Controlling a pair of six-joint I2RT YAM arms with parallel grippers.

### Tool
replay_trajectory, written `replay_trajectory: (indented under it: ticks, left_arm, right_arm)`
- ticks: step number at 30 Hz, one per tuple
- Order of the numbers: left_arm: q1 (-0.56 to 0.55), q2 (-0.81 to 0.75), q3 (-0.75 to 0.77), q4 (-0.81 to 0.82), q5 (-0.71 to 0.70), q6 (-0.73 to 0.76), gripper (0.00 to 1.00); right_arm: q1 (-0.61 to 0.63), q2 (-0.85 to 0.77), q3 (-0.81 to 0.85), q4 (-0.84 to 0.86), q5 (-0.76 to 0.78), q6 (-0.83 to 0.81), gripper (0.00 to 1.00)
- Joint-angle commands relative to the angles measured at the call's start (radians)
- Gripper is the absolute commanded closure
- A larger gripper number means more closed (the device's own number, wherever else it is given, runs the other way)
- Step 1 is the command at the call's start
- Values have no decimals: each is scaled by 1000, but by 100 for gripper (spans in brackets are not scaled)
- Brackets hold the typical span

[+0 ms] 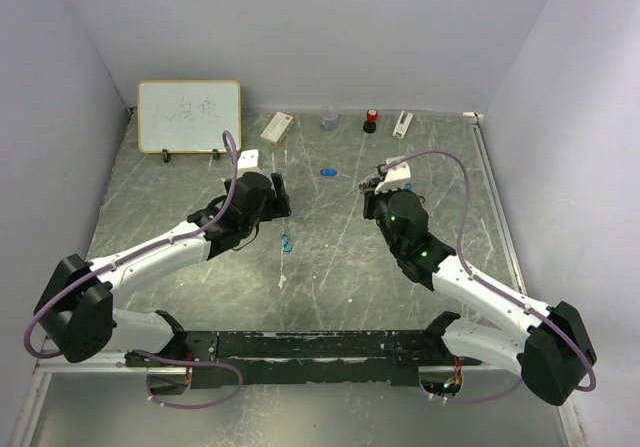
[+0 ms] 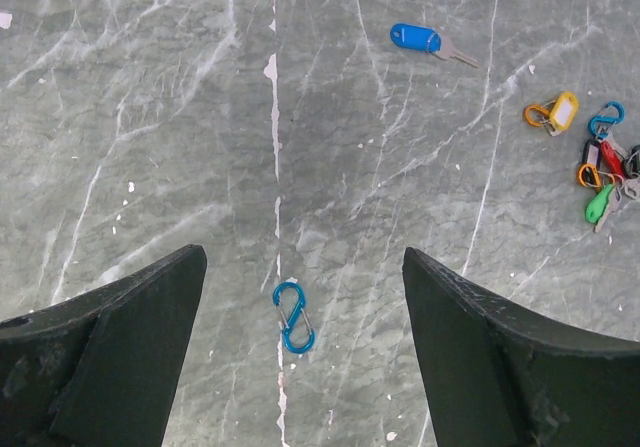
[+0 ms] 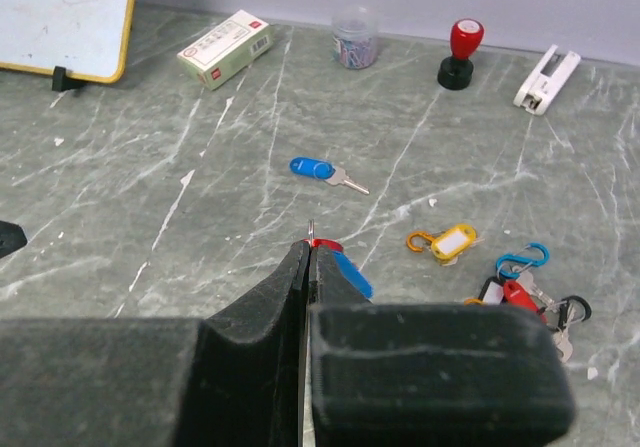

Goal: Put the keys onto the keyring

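Observation:
My left gripper (image 2: pixel 302 257) hangs open over the table with nothing between its fingers. A blue S-shaped carabiner clip (image 2: pixel 293 317) lies just below it. A blue-tagged key (image 2: pixel 415 38) lies alone further out. A yellow-tagged key (image 3: pixel 450 242) on an orange clip rests beside a cluster of red, green and black-tagged keys and clips (image 3: pixel 520 292). My right gripper (image 3: pixel 312 245) is shut on a thin metal piece seen edge-on, apparently part of a blue-tagged key. A red arc and a blue tag (image 3: pixel 352 272) show at its tips.
Along the back wall stand a whiteboard (image 1: pixel 188 116), a small box (image 1: pixel 276 127), a jar of paper clips (image 1: pixel 329 119), a red stamp (image 1: pixel 371 120) and a white stapler (image 1: pixel 403 124). Grey walls close in both sides.

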Motion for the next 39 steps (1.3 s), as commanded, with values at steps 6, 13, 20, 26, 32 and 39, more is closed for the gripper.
replay_trajectory:
  ticks: [6,13,20,26,32,39]
  left_arm:
    - [7,18,2,25,25,-11,10]
    - [7,27,6,21,23,-9,10]
    - [9,42,3,27,13,-5,10]
    - [13,55,-1,37,17,0,10]
    - [18,65,-14,58,43,-1,10]
    - [24,85,-9,61,55,1,10]
  right_arm:
    - [-93,2,1,-67,-162,70,100]
    - [-120,28,-35,64,-456,50,100]
    - [-185,111,8,-9,-304,90,100]
    - [-270,216,39,12,-332,101,100]
    - [-327,369,98,56,-395,123,100]
    - [-333,498,122,136,-481,165,100]
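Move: The right hand, its fingers shut on a red-and-blue tag piece, is bound for open table about 8 cm ahead, 2 cm right and 21 cm below. The yellow-tag key lies about 14 cm ahead and 7 cm right of the hand, the key pile 10 ahead and 13 right, the blue-tag key 19 ahead and 4 left. The blue carabiner is some 15 cm under the open left hand, 2 cm back and 1 cm left. Still pinching the red-and-blue piece, the right hand wags briefly right, then left, before sweeping down about 12 cm and forward some 7 cm towards the table just short of the yellow-tag key, fingers tipping about 20 degrees further down. The left hand, wide open, sinks about 2.5 cm towards the blue carabiner. ##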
